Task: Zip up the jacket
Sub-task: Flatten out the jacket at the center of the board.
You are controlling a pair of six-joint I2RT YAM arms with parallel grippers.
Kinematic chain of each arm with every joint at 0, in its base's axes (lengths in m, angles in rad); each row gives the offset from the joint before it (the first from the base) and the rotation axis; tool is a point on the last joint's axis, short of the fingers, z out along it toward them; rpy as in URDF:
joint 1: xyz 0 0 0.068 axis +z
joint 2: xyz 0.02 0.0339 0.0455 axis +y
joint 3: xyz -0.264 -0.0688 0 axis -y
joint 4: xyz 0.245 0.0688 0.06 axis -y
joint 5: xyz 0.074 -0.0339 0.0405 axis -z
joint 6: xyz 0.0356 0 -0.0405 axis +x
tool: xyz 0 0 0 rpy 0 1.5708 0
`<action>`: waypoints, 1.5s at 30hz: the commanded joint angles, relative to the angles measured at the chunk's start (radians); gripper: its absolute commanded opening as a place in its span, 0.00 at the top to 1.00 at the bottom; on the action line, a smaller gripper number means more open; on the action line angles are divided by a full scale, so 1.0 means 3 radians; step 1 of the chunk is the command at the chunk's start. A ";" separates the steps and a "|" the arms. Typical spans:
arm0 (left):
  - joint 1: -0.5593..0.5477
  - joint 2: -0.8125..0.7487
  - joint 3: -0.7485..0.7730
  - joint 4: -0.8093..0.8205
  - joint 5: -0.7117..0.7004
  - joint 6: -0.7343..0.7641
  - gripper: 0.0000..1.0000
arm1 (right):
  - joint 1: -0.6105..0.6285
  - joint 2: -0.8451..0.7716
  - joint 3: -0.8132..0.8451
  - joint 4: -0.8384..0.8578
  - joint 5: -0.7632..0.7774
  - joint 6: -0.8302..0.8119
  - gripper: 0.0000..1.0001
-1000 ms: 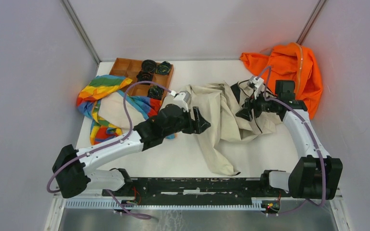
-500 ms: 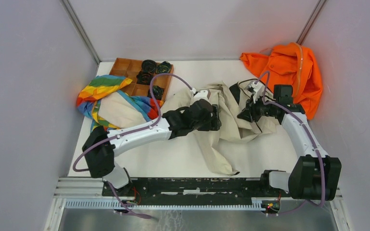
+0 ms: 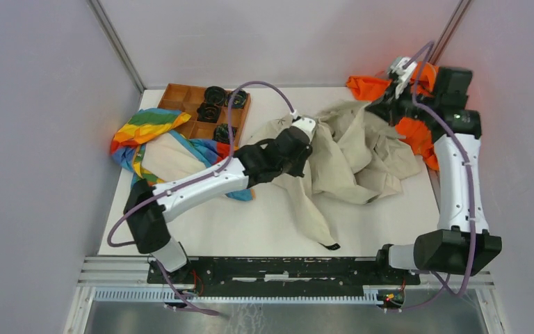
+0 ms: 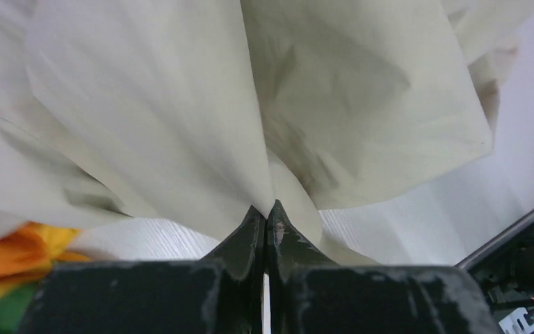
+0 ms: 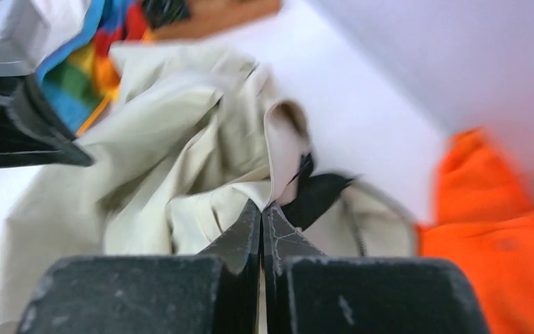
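The beige jacket lies crumpled in the middle of the table, with one sleeve trailing toward the near edge. My left gripper is on the jacket's left side. In the left wrist view the left gripper is shut on a fold of the jacket. My right gripper is raised at the far right and holds the jacket's upper edge. The right wrist view shows the right gripper shut on the jacket beside a patch of black lining. The zipper does not show clearly.
A rainbow-striped cloth lies at the left under my left arm. Behind it stands a wooden tray with several black objects. A bright orange garment sits in the far right corner behind my right arm. Walls close in on three sides.
Both grippers have shut on the jacket. The right arm rose and swung toward the far right corner, pulling the jacket's edge up and back. The left gripper shifted slightly farther back.
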 commanded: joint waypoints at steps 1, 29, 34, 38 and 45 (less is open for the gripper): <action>0.0208 -0.0573 0.0413 0.0481 0.0324 0.0952 0.98 | -0.0238 0.0022 0.1063 0.0099 -0.0287 0.0031 1.00; 0.1430 -0.0763 0.0549 0.1390 0.2118 0.0019 0.98 | -0.0909 0.0210 0.2158 0.3403 -0.0231 0.2818 1.00; 0.2076 -0.0588 -0.0049 0.1362 0.2496 -0.0296 0.98 | 0.0428 0.0286 0.1636 0.1896 0.0242 0.1263 1.00; 0.2521 -0.0360 -0.0222 0.0746 0.2209 -0.0257 0.97 | 0.1047 0.0674 0.1495 0.1517 0.0725 0.0920 1.00; 0.2668 -0.0719 -0.0153 0.0332 0.1493 -0.0070 0.41 | 0.1439 0.1399 0.1604 0.1686 0.1507 0.1041 0.96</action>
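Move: Both hands already pinch the beige jacket: it lies bunched right of the board's centre, its middle some 7 cm ahead of the left hand and 12 cm to its right, below the lifted right hand and 4 cm left. The board's centre is about 7 cm ahead and 9 cm left of the left hand, and 25 cm left of the right, level with it. From the left hand, the coil box is roughly 25 cm ahead, 32 cm left. The orange jacket lies 19 cm ahead of the right hand and 21 cm right. Both hands fling the beige jacket up, left about 33 cm and right some 43 cm with its fingers tipping up nearly 70 degrees while it swings back and right, then sweep forward, leftward and steeply down to spread the cloth. The left comes down towards the coil box's near right corner, its fingers opening as it nears the end and letting go of the jacket edge, while the right keeps its pinch and comes down towards the far middle, still high over the board. ##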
